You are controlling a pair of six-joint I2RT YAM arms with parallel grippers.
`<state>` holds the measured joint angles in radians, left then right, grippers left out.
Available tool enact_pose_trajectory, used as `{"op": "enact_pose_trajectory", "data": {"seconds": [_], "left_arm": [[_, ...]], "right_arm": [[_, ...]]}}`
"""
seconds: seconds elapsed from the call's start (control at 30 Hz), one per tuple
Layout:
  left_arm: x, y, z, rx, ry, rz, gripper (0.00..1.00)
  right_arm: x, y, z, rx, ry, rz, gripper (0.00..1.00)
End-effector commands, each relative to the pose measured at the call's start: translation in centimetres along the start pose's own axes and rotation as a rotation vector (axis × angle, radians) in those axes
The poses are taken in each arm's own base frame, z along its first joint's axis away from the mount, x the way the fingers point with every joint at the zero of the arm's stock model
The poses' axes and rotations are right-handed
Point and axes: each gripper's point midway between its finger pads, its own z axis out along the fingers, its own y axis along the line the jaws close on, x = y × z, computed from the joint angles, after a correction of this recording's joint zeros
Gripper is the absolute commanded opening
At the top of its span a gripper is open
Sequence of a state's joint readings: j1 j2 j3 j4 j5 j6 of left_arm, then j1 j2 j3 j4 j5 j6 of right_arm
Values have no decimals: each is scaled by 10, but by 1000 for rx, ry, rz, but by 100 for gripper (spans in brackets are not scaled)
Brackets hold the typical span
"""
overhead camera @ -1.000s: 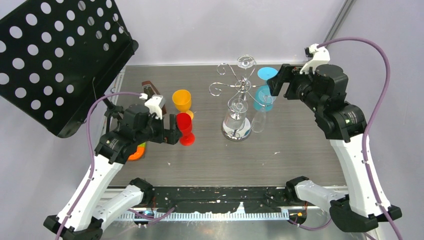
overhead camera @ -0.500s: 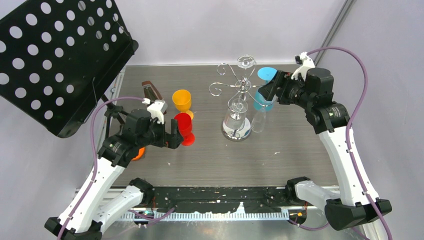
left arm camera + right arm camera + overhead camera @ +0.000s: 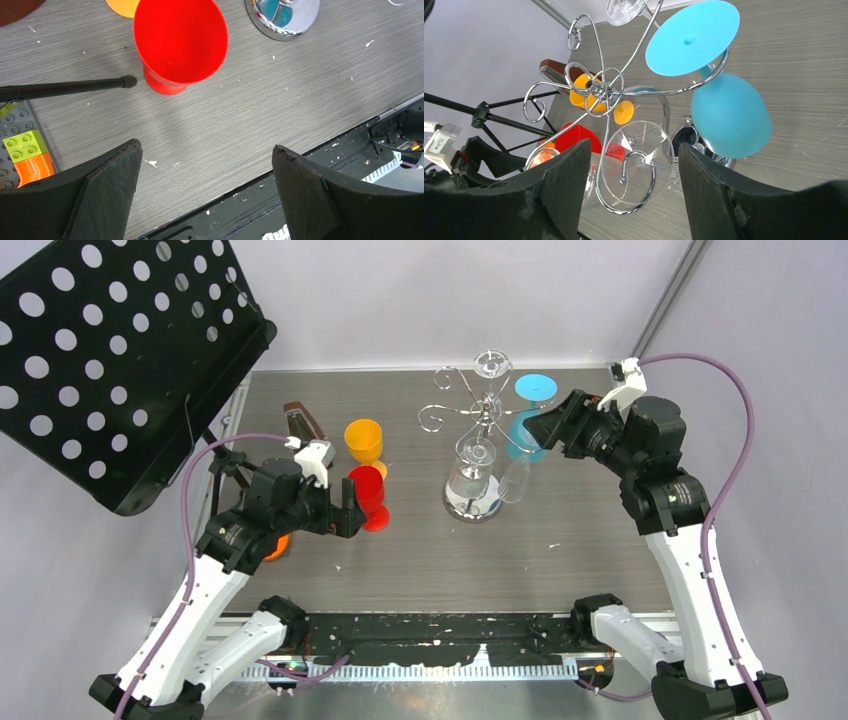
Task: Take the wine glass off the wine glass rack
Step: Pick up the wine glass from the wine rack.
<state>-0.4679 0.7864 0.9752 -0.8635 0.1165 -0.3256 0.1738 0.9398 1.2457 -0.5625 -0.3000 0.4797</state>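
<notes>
The chrome wine glass rack (image 3: 482, 418) stands mid-table on its mirrored base (image 3: 472, 502). From its scroll arms a blue wine glass (image 3: 525, 435) hangs upside down, foot (image 3: 692, 37) up and bowl (image 3: 730, 115) below. Clear wine glasses (image 3: 476, 455) hang there too. My right gripper (image 3: 545, 425) is open just right of the blue glass, not touching it. In the right wrist view the gripper (image 3: 634, 147) frames a clear glass foot (image 3: 639, 167) on its hook. My left gripper (image 3: 345, 512) is open next to a red glass (image 3: 180, 42) standing on the table, holding nothing.
An orange glass (image 3: 364, 440) stands behind the red one. A black perforated panel (image 3: 110, 360) overhangs the far left. Its black rod (image 3: 65, 87) lies near the red glass. Lego bricks (image 3: 25, 150) sit at the left edge, and a brown object (image 3: 303, 420) lies behind.
My right arm has swung lower and closer to the blue glass, and its jaws have narrowed somewhat. The left arm shifted slightly, then stayed still.
</notes>
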Motion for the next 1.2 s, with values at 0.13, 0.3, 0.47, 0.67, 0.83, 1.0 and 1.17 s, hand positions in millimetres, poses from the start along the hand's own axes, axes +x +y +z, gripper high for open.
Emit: {"op": "enact_pose_trajectory", "data": {"seconds": [0.13,0.3,0.47,0.67,0.83,1.0,1.17], "left_arm": [[-12,0,2,3,-49,25,99],[-10,1,2,-2,-45,25,99],[-10,2,2,-7,-45,27,99],[-10,3,2,-11,-46,27,99],[-9,4,2,-15,-45,27,99],[-9,5,2,-18,-45,26,99],[-9,5,3,-22,-46,26,99]], "right_arm": [[-8,8,-5,-50,-62,56,68],[-3,6,-4,-63,-62,97,60],[-3,8,-9,-85,-79,121,49],[-7,6,-16,-80,-108,129,38],[-7,8,-18,-84,-112,132,33],[-4,9,-16,-100,-106,144,30],[-4,12,-15,-121,-104,157,30]]}}
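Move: The foot of the clear wine glass I am after hangs in its rack hook about 3 cm to my right hand's left and 1 cm ahead, roughly level with it. The blue glass's foot is some 8 cm ahead and 3 cm left; the rack's post is about 10 cm left and 4 cm ahead. The second clear foot lies 13 cm left and 3 cm back. From my left hand, the aimed-at foot is around 33 cm right, 11 cm ahead and 12 cm higher. I close my right fingers from well open to about a third open around the clear glass's foot, pinching it by its edge. As they narrow I dip about 2 cm, then come back up by as much while easing a good 1 cm back towards me, and roll the hand some 10 degrees, its left side rising. ##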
